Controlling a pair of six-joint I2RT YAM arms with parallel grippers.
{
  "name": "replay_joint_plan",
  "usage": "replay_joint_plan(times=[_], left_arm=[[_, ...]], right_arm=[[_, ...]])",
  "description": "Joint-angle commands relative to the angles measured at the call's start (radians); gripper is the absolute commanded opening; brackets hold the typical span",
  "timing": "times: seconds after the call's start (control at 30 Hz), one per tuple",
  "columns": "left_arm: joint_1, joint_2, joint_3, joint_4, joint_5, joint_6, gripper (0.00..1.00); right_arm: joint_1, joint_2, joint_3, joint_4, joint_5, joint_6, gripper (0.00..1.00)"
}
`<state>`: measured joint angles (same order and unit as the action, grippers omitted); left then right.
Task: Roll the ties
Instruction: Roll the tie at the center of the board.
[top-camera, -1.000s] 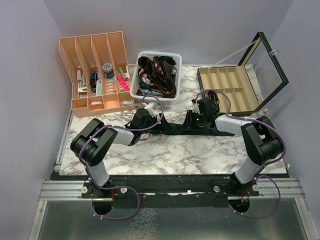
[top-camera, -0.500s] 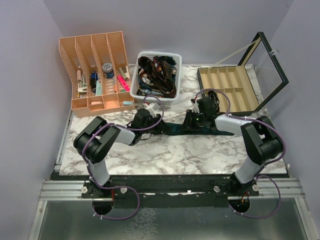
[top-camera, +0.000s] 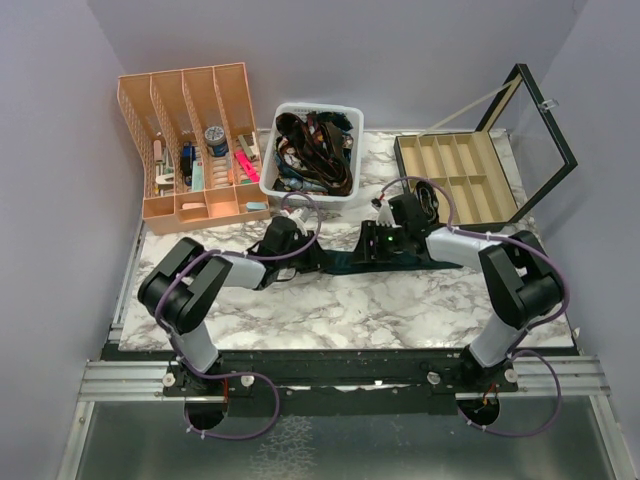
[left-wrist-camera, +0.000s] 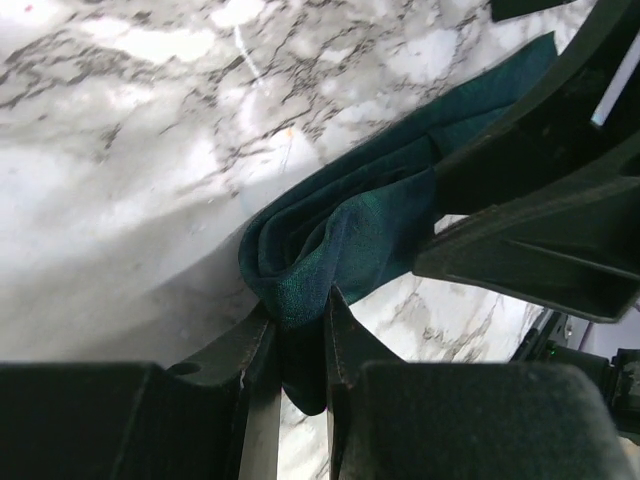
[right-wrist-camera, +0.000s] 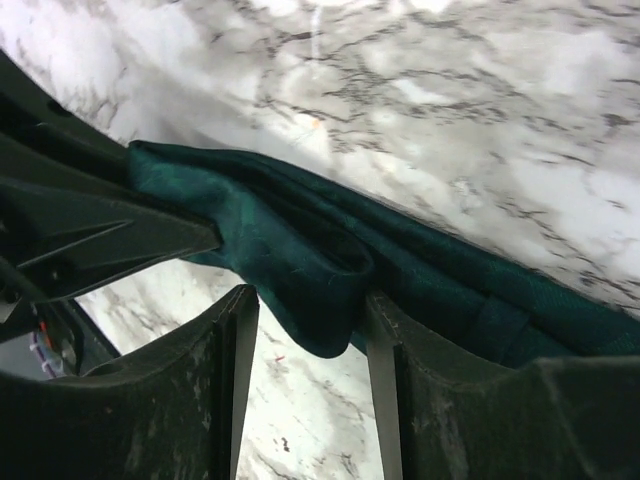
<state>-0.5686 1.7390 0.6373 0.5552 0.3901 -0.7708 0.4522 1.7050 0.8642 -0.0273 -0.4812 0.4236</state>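
Note:
A dark teal tie (top-camera: 345, 264) lies across the marble table (top-camera: 330, 310), stretching right toward the right arm. Its left end is folded into a small roll (left-wrist-camera: 340, 235). My left gripper (left-wrist-camera: 300, 325) is shut on that fold, the cloth pinched between both fingers. My right gripper (right-wrist-camera: 310, 325) faces it from the other side with its jaws open. The tie's fold (right-wrist-camera: 300, 250) hangs between its fingers, with a gap to the left finger (right-wrist-camera: 235, 340). In the top view the left gripper (top-camera: 318, 252) and right gripper (top-camera: 365, 247) almost meet at mid-table.
A white basket (top-camera: 272, 180) of tangled dark straps stands behind the grippers. An orange desk organizer (top-camera: 190, 140) fills the back left. A compartment box (top-camera: 455, 180) with its glass lid raised sits at the back right. Purple cables loop over both arms.
My left gripper has shut on the tie's folded end. My right gripper's jaws have opened off the fold. Both grippers shifted slightly left.

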Motion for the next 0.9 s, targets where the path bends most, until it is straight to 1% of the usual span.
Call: replay_joint_plan(times=[0.0,0.07,0.13,0.33,0.43,0.53,0.73,0.83,0.87], left_arm=[[0.009,-0.089,0.006,-0.27,-0.094,0.087,0.0],[0.011,-0.124,0.014,-0.367,-0.139,0.117,0.0],[0.019,-0.157,0.009,-0.436,-0.156,0.14,0.0],[0.057,-0.247,-0.019,-0.581,-0.205,0.177,0.0],[0.076,-0.301,-0.021,-0.664,-0.238,0.203,0.0],[0.108,-0.341,-0.02,-0.746,-0.252,0.24,0.0],[0.154,-0.364,-0.013,-0.823,-0.266,0.289,0.0],[0.162,-0.363,-0.01,-0.833,-0.288,0.277,0.0],[0.162,-0.365,-0.013,-0.825,-0.296,0.268,0.04]], right_arm=[[0.031,0.007,0.038,-0.004,-0.081,-0.01,0.53],[0.045,0.008,0.05,-0.014,-0.093,-0.014,0.55],[0.056,0.007,0.059,-0.017,-0.1,-0.014,0.57],[0.114,0.02,0.1,-0.057,-0.099,-0.03,0.61],[0.157,0.0,0.097,-0.056,-0.043,-0.042,0.66],[0.17,-0.034,0.072,-0.015,-0.04,-0.046,0.71],[0.172,-0.06,0.08,0.017,-0.069,-0.058,0.74],[0.174,-0.049,0.099,0.005,-0.072,-0.074,0.74],[0.174,-0.048,0.101,0.006,-0.065,-0.08,0.74]])
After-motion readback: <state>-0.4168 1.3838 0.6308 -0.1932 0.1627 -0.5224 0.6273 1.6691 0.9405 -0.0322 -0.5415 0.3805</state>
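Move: The left hand already pinches the tie's end right at its fingertips, with bare marble to its left; the basket stands roughly 30 cm ahead and 3 cm left of it, the wooden organizer about 32 cm ahead and 37 cm left. The right hand's half-open fingers sit around the tie's folded flap, about 1 cm left of and 1 cm below the hand point, and the basket lies some 31 cm ahead and 15 cm left of that hand. Keeping its pinch on the tie's end, the left hand drags it low along the marble to the left by about 13 cm and a few centimetres back, drawing away from the right hand while its fingers tip some 25 degrees more steeply down. The right hand follows leftward along the tie about half as far, also going back a little and rising about 4 cm, its fingers opening wider to clear the flap as the wrist turns slightly counter-clockwise. ##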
